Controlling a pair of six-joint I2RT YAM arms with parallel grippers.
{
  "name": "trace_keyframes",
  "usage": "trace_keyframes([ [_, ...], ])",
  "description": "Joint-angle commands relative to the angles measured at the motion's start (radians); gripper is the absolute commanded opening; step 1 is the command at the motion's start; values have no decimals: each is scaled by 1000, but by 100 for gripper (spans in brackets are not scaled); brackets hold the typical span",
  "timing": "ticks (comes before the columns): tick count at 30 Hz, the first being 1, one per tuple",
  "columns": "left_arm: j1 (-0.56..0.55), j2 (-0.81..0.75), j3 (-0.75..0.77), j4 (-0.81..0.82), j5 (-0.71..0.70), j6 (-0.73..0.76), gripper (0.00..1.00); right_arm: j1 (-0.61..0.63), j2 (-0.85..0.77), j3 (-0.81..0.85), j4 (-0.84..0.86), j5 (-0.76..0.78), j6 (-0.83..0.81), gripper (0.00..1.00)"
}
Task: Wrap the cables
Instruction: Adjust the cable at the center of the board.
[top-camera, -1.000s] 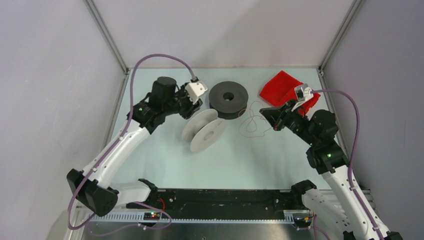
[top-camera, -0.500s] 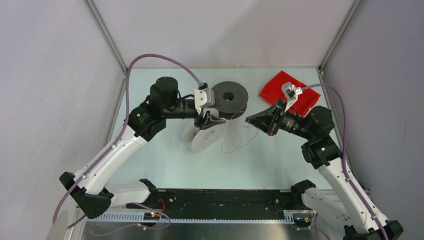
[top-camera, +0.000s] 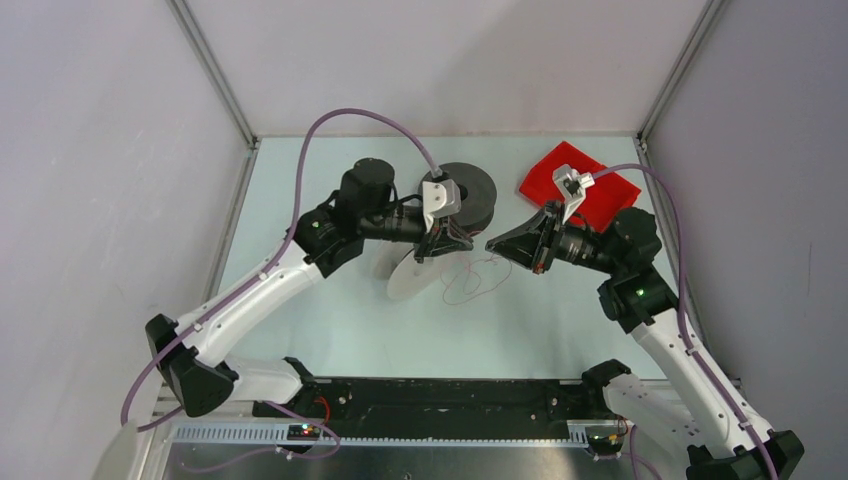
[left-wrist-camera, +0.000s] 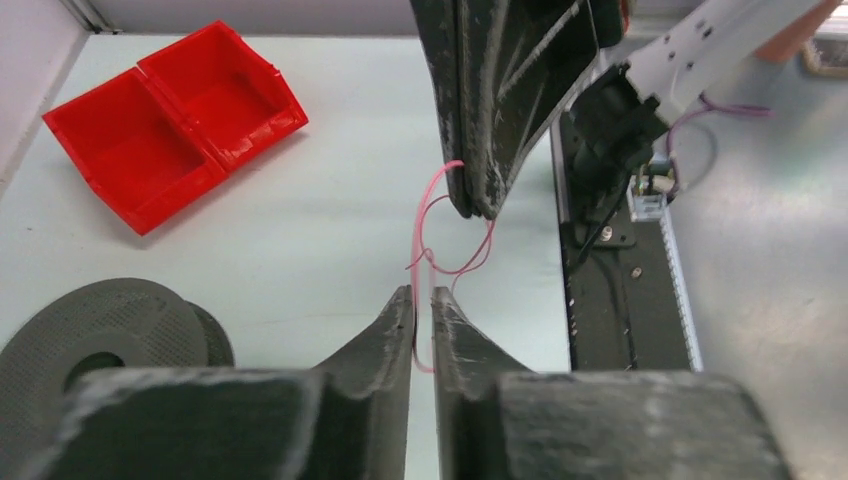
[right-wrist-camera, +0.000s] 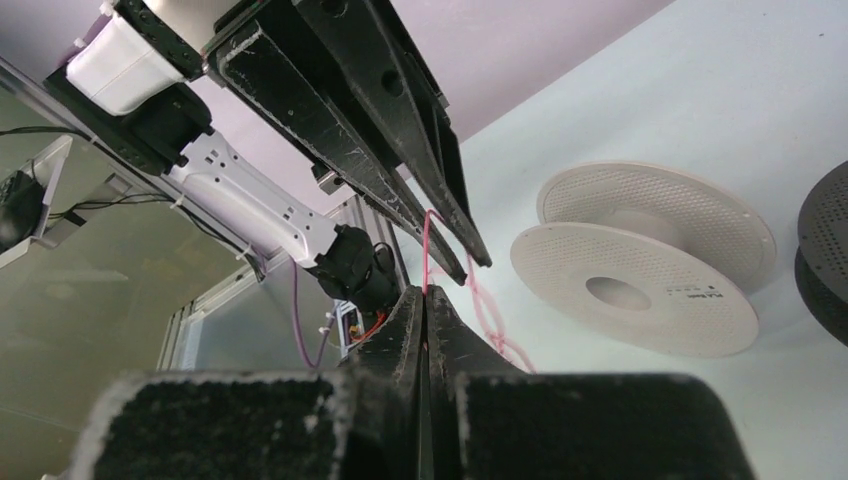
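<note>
A thin pink cable (left-wrist-camera: 428, 215) runs from my right gripper (left-wrist-camera: 470, 210), which is shut on it, down between the fingers of my left gripper (left-wrist-camera: 421, 293). A narrow gap shows between the left jaws, wider than the strand. From above, the left gripper (top-camera: 462, 250) and right gripper (top-camera: 490, 243) nearly meet tip to tip over the cable's loose loops (top-camera: 478, 280). The white spool (top-camera: 410, 280) lies tilted under the left wrist, partly hidden. The dark grey spool (top-camera: 478, 195) lies flat behind it. In the right wrist view my right gripper (right-wrist-camera: 425, 297) pinches the cable (right-wrist-camera: 427, 250).
A red two-part bin (top-camera: 580, 190) sits at the back right, behind the right arm. Metal frame posts (top-camera: 215, 90) rise at the back corners. The black base rail (top-camera: 450, 400) runs along the near edge.
My left arm has swung right, past the white spool, up to the right gripper. Its jaws have narrowed around the strand. The right gripper has carried the cable left, and the loops followed.
</note>
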Motion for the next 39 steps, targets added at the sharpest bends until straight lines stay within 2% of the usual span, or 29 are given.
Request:
trace_keyframes([
  [1,-12,0,-4,43,-12,-105,6,7,-7,41,-15,52,-32,3],
  [2,-11,-1,-3,44,-30,-125,1,10,-11,41,-35,102,-51,6],
  [7,-12,16,30,55,-123,-347,0,82,-25,41,-114,359,-164,33],
  [9,-16,14,30,59,-122,-369,0,138,-18,41,-128,510,-215,37],
  [14,-27,-14,6,87,-146,-394,0,267,31,33,-120,720,-294,39],
  [16,-28,-27,-4,98,-148,-418,0,287,53,9,-67,812,-315,39],
  [19,-29,-66,-25,111,-158,-452,0,284,80,-42,47,1005,-359,36],
  [21,-29,-89,-49,121,-172,-478,0,256,92,-63,100,1067,-380,36],
  [26,-29,-142,-104,128,-194,-508,0,162,140,-77,180,1120,-380,35],
  [35,-28,-232,-129,130,-268,-516,0,-15,180,-77,154,1153,-301,35],
  [37,-27,-241,-128,130,-288,-518,0,-56,173,-77,145,1103,-272,35],
  [39,-27,-246,-125,130,-326,-524,0,-78,147,-78,135,986,-264,36],
])
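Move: The red cable passes between the left gripper's parted fingertips and is still pinched in the right tips; the stretch at the left tips lies about 3 cm left of the right hand, 1 cm ahead and 2 below. From the left hand, the white spool is about 11 cm ahead, 13 left and 23 below. From the right hand, the black spool is some 34 cm ahead, 5 left and 31 below; the red bin is roughly 39 ahead, 24 right and 32 below. Shut the left gripper on the red cable, then open the right one about a third to release its pinch. Sweep the right hand some 18 cm forward and 13 right towards the red bin, sinking 7 and turning about 65 degrees clockwise, the cable draped over one finger. Keep the left pinch, rolling the wrist about 20 degrees, then ease it 3 cm left and up. ##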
